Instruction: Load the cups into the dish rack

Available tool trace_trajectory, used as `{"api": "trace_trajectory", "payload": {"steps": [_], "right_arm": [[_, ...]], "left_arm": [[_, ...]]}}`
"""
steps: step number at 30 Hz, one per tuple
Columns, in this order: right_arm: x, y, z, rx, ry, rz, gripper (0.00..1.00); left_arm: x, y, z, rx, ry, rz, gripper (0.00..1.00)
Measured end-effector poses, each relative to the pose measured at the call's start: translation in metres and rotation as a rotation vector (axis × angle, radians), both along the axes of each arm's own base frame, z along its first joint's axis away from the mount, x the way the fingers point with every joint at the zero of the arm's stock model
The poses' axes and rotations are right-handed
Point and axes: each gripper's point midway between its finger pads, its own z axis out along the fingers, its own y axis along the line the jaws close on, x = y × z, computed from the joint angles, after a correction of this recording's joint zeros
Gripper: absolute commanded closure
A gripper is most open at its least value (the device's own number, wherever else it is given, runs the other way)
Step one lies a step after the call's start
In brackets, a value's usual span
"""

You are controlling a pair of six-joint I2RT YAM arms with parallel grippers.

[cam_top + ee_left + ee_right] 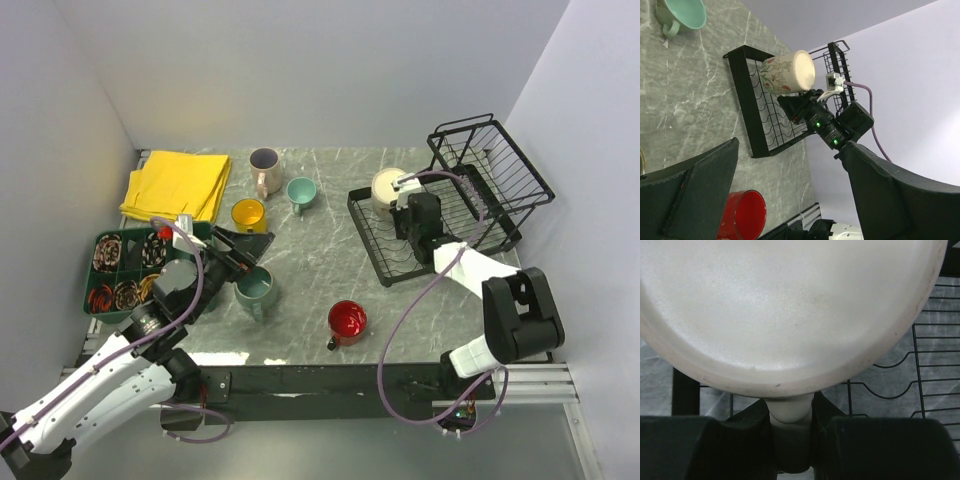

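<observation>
My right gripper (405,203) is shut on the handle (790,407) of a cream floral mug (387,186). It holds the mug upside down over the left end of the black wire dish rack (455,240). The mug's pale base (790,305) fills the right wrist view. My left gripper (247,250) is open and empty, just behind the grey-green mug (255,291). On the table stand the red mug (347,320), the yellow mug (248,213), the teal mug (300,191) and the pink mug (265,170).
A green compartment tray (103,287) of small items sits at the left edge, with a folded yellow cloth (178,185) behind it. The rack's taller wire basket (490,165) stands at the far right near the wall.
</observation>
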Motion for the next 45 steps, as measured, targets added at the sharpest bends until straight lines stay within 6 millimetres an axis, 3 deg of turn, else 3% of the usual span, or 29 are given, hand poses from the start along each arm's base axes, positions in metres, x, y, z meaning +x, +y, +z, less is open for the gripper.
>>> {"api": "trace_trajectory", "payload": {"steps": [15, 19, 21, 27, 35, 39, 45], "right_arm": [[0.023, -0.026, -0.034, -0.096, 0.028, -0.152, 0.99], [0.029, -0.030, -0.036, -0.091, 0.032, -0.181, 0.79], [0.033, -0.032, -0.035, -0.086, 0.032, -0.197, 0.62], [0.044, -0.032, -0.022, -0.063, -0.015, -0.211, 0.36], [0.050, -0.029, -0.013, -0.058, -0.035, -0.186, 0.20], [0.043, -0.021, 0.009, -0.048, -0.054, -0.120, 0.12], [0.023, -0.002, 0.086, -0.023, -0.195, 0.050, 0.08]], "left_arm": [[0.000, 0.007, 0.003, 0.006, -0.019, 0.025, 0.06], [0.000, 0.008, 0.002, 0.008, -0.017, 0.032, 0.06], [0.001, 0.008, 0.000, 0.011, -0.014, 0.032, 0.06], [0.001, 0.007, -0.002, 0.016, -0.010, 0.032, 0.06], [0.000, 0.008, -0.005, 0.025, -0.001, 0.032, 0.06], [-0.001, 0.010, -0.006, 0.030, -0.001, 0.032, 0.06], [-0.002, 0.011, -0.006, 0.051, -0.013, 0.031, 0.05]]}}
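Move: At the far-left part of the dish rack's lower tray lies the floral mug's landing spot, about 10 cm ahead of the right hand, 2 cm to its right and 4 cm below; that hand already holds the mug by its handle. From the same hand, the mint cup stands some 23 cm left and 8 cm ahead, the red mug 13 cm left and 21 cm back. From the left hand the spot is about 28 cm ahead, 29 cm right and 22 cm lower. Easing the inverted floral mug forward, down and a little right into the far side of the lower tray, the right hand travels about 6 cm while turning slightly clockwise. There the fingers open wide and let go of the handle as the hand creeps on forward; it then rises roughly 10 cm and draws back a little, tipping its fingers upward and turning counter-clockwise. ##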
